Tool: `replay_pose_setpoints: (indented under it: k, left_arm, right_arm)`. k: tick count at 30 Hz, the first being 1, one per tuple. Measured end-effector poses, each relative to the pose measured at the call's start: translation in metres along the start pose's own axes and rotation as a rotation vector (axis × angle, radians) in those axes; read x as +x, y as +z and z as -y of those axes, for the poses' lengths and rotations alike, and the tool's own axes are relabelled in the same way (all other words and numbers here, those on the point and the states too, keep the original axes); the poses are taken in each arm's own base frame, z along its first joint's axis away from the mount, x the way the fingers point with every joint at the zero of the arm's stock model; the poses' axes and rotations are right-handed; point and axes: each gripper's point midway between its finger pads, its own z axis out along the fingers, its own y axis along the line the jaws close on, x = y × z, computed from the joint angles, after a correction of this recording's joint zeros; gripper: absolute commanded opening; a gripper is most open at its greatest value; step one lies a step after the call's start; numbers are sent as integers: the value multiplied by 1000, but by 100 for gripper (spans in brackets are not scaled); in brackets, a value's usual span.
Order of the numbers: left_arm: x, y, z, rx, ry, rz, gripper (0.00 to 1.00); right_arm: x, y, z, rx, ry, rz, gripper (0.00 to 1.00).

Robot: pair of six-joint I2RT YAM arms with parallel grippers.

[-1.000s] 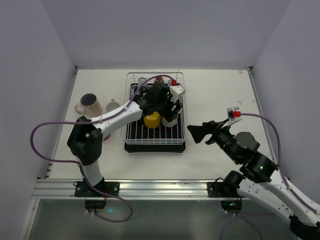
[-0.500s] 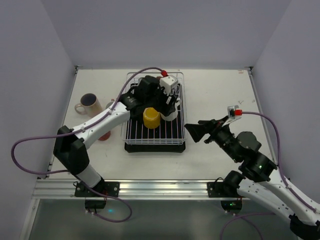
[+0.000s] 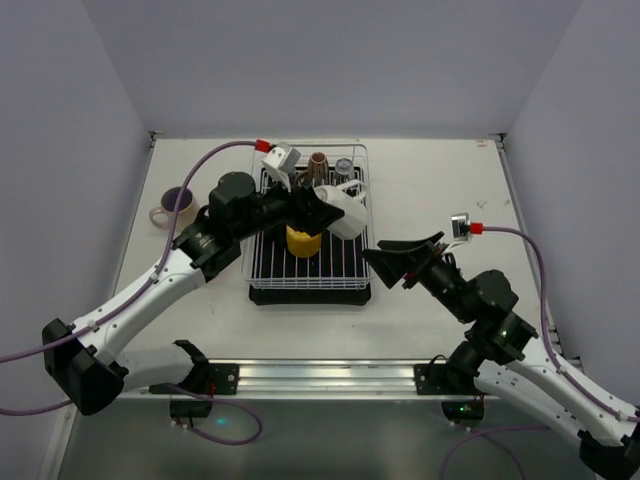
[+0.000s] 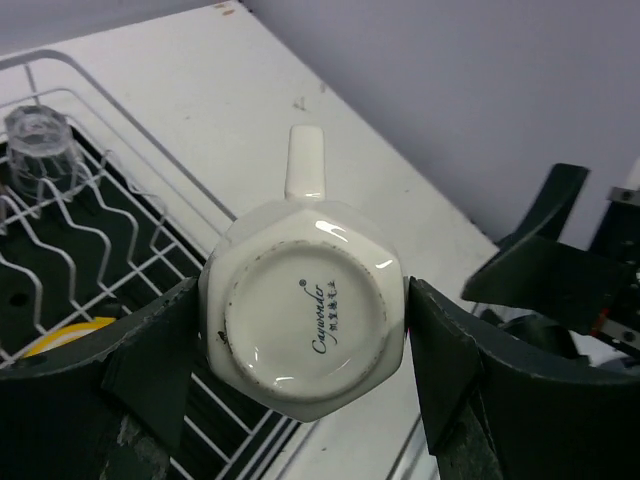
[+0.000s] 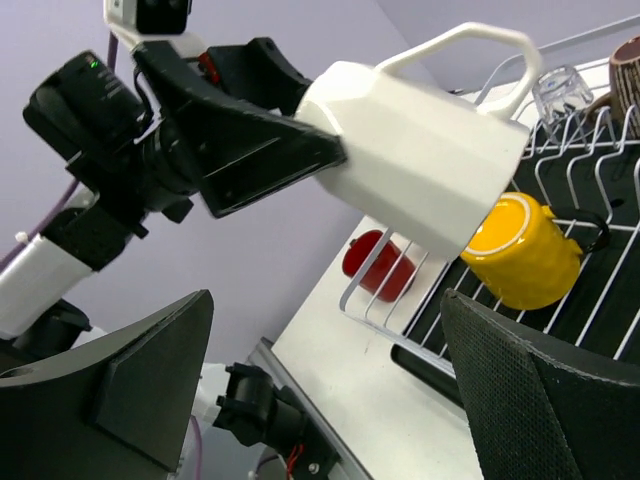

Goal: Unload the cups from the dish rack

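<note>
My left gripper is shut on a white faceted mug, held on its side in the air above the dish rack. In the left wrist view the mug's base fills the gap between both fingers. A yellow cup lies in the rack below it, and a brown cup and a clear glass stand at the rack's far end. My right gripper is open just right of the rack, facing the white mug, with nothing between its fingers.
A cream mug with a dark inside stands on the table left of the rack. A red cup lies on the table beyond the rack's left side. The left arm stretches across the table's left half.
The left arm has lifted the white mug out of the rack and turned it toward the right gripper, its elbow swinging down to the left. The right gripper edged left.
</note>
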Motion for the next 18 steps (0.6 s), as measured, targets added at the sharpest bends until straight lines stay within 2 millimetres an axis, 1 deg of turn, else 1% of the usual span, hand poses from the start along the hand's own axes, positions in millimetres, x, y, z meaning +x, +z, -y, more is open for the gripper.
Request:
replay_pose_setpoints:
  k: [4, 11, 15, 18]
  left_arm:
    - [5, -15, 20, 97, -130, 56, 0]
    - [2, -35, 52, 269, -284, 126, 0]
    - [-1, -42, 65, 351, -331, 143, 0]
    - [-3, -46, 74, 401, -352, 147, 0]
  right_arm:
    - [3, 3, -5, -33, 42, 0, 95]
    - [1, 6, -21, -103, 89, -1, 87]
    - [5, 10, -31, -159, 103, -26, 80]
    - [11, 14, -39, -203, 106, -55, 71]
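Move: The left hand already holds the white cup by its base end. The right gripper it is being taken to waits about 10 cm back and 9 cm to its right, at much the same height. From the right hand, the white cup is some 10 cm ahead, 7 cm left and level. The yellow cup in the rack lies about 4 cm ahead of the left hand, 6 cm left and 19 cm below; a clear glass stands some 25 cm ahead, 4 cm right and 17 cm below. Still gripping the white cup by its base end, the left hand carries it back about 8 cm and up some 4 cm towards the right gripper, tilting the fingers upward and turning clockwise, roughly 30 degrees in all. The right hand moves left about 3 cm and up a little to meet the cup, turns slightly counter-clockwise and partly closes its wide-open fingers around the mouth end; whether they touch can't be seen. ##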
